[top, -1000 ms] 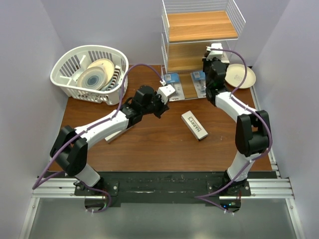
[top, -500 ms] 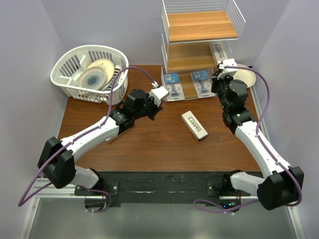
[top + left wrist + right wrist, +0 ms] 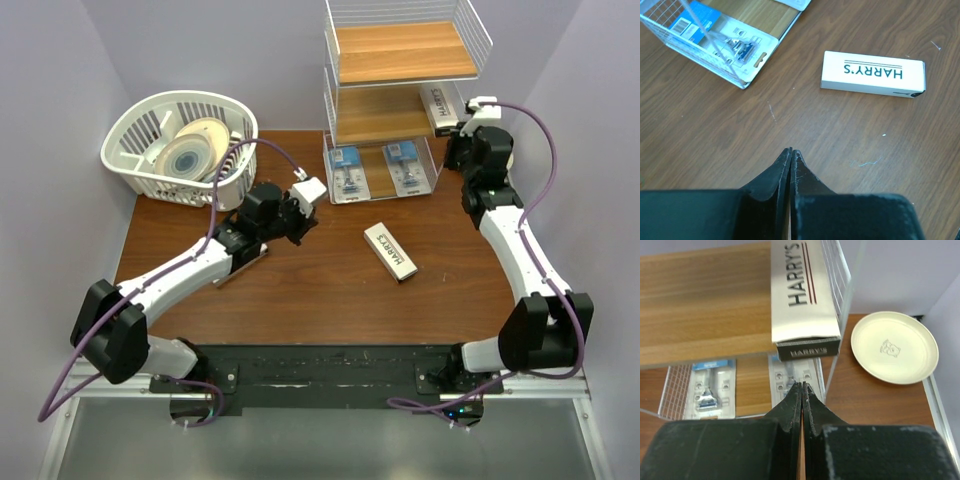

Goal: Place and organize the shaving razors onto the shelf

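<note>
The shelf point(image 3: 400, 60) stands at the back. Two blister-pack razors point(image 3: 346, 172) point(image 3: 403, 165) lie on its bottom tier. One white HARRY'S box point(image 3: 440, 108) lies along the right side of the middle tier. Another HARRY'S box point(image 3: 390, 250) lies on the table. My left gripper point(image 3: 308, 226) is shut and empty, well above the wood left of that box point(image 3: 873, 80). My right gripper point(image 3: 460, 160) is shut and empty, right of the shelf. In the right wrist view the shelved box point(image 3: 802, 295) lies just beyond my right gripper point(image 3: 801, 385).
A white slatted basket point(image 3: 125, 130) holding round plates stands at the back left. A cream plate point(image 3: 894, 346) sits on the table right of the shelf. A pale flat edge point(image 3: 243, 266) shows under my left forearm.
The right gripper has let go of the HARRY'S box on the middle tier, drawn back to the right and shut. The left arm has pulled back a little to the left.
</note>
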Controlling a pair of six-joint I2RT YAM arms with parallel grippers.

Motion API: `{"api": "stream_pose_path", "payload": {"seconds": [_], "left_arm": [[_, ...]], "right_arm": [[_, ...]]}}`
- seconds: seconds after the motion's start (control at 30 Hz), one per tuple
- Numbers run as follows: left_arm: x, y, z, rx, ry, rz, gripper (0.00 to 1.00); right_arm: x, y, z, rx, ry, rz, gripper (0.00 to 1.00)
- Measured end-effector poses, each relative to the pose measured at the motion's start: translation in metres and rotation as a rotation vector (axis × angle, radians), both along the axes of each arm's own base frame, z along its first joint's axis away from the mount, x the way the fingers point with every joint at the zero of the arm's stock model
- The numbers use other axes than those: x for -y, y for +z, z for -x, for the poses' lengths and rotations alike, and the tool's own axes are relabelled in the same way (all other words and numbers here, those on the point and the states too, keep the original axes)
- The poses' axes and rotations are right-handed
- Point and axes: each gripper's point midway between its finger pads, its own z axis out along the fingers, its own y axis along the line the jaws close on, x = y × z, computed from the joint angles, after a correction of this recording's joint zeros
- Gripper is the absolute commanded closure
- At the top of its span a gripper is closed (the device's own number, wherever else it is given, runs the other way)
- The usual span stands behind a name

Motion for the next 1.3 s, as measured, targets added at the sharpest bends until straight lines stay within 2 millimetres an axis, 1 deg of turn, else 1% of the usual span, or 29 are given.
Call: {"api": "stream_pose_path", "payload": {"seconds": [0.07,0.17,0.3,0.43,0.5,0.67,0.7,0.73,0.77,0.8,0.83,0.87,0.9,0.93,0.97,1.03,1.07,1.17,1.2,1.27,1.3], "left_arm": [[-0.005,0.000,-0.002,0.000,0.009,0.006,0.94],[-0.014,0.000,-0.006,-0.005,0.026,0.014,0.93],[-0.023,-0.001,-0.011,-0.010,0.046,0.021,0.93],[-0.029,0.000,-0.015,-0.015,0.063,0.031,0.92],[-0.031,-0.001,-0.016,-0.020,0.070,0.036,0.92],[-0.033,-0.005,-0.015,-0.031,0.076,0.038,0.92],[-0.033,-0.004,-0.015,-0.030,0.074,0.040,0.91],[-0.033,-0.004,-0.015,-0.029,0.074,0.041,0.89],[-0.032,-0.003,-0.015,-0.029,0.072,0.043,0.79],[-0.032,-0.003,-0.015,-0.029,0.071,0.043,0.73],[-0.032,-0.004,-0.015,-0.027,0.070,0.043,0.62],[-0.032,-0.004,-0.014,-0.030,0.069,0.047,0.55],[-0.032,-0.006,-0.014,-0.033,0.068,0.046,0.48],[-0.032,-0.008,-0.013,-0.040,0.069,0.047,0.44],[-0.033,-0.010,-0.012,-0.050,0.072,0.050,0.38],[-0.033,-0.014,-0.010,-0.064,0.074,0.053,0.33],[-0.033,-0.016,-0.009,-0.070,0.073,0.054,0.32],[-0.032,-0.021,-0.005,-0.087,0.065,0.059,0.32],[-0.032,-0.023,-0.004,-0.095,0.064,0.063,0.32],[-0.031,-0.025,-0.002,-0.105,0.062,0.072,0.32],[-0.031,-0.027,-0.001,-0.112,0.061,0.075,0.32]], "right_arm": [[-0.002,0.004,-0.006,0.009,0.007,-0.004,1.00],[-0.003,0.002,-0.016,0.008,0.008,-0.010,1.00],[-0.003,-0.008,-0.033,-0.013,0.003,-0.012,1.00],[-0.003,-0.017,-0.046,-0.029,0.001,-0.015,1.00],[-0.003,-0.017,-0.049,-0.029,0.000,-0.015,1.00],[-0.004,-0.010,-0.053,-0.010,0.004,-0.016,1.00],[-0.005,-0.008,-0.052,-0.008,0.011,-0.017,0.75],[-0.007,-0.007,-0.050,-0.007,0.020,-0.019,0.62],[-0.009,-0.006,-0.048,-0.004,0.035,-0.018,0.55],[-0.012,-0.005,-0.043,0.000,0.051,-0.024,0.44],[-0.014,-0.006,-0.037,-0.005,0.067,-0.022,0.39],[-0.017,-0.009,-0.026,-0.015,0.094,-0.018,0.36],[-0.021,-0.013,-0.015,-0.028,0.120,-0.016,0.31],[-0.025,-0.018,-0.003,-0.044,0.148,-0.011,0.02],[-0.029,-0.023,0.008,-0.063,0.175,-0.006,0.01],[-0.042,-0.039,0.026,-0.109,0.237,0.001,0.01],[-0.051,-0.051,0.036,-0.145,0.273,0.005,0.01],[-0.080,-0.096,0.063,-0.280,0.360,0.017,0.01],[-0.091,-0.118,0.077,-0.346,0.391,0.021,0.01],[-0.100,-0.148,0.099,-0.442,0.421,0.024,0.01],[-0.102,-0.162,0.110,-0.493,0.425,0.023,0.01]]}}
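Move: Just ahead of the right hand's shut fingers is the Harry's box on the middle shelf, its middle about 11 cm forward and 1 cm left, at nearly the same height. The razor pack below it is roughly 8 cm ahead, 3 cm left and 26 cm down; the plate is 12 cm ahead, 14 cm right, equally low. The loose box on the table lies 11 cm back, 12 cm left, 26 cm below. From the left hand, the shelf box is some 25 cm ahead, 28 cm right, 11 cm up. Pushing forward about 5 cm with shut fingers at the shelf box's near end, the right hand then pulls back out, opens wide and swoops back, down and left, roughly 16 cm back and as far down, towards the loose table box, tipping its fingers down and turning counter-clockwise. Meanwhile the left hand shifts 3 cm left, then opens while sinking about 3 cm. ##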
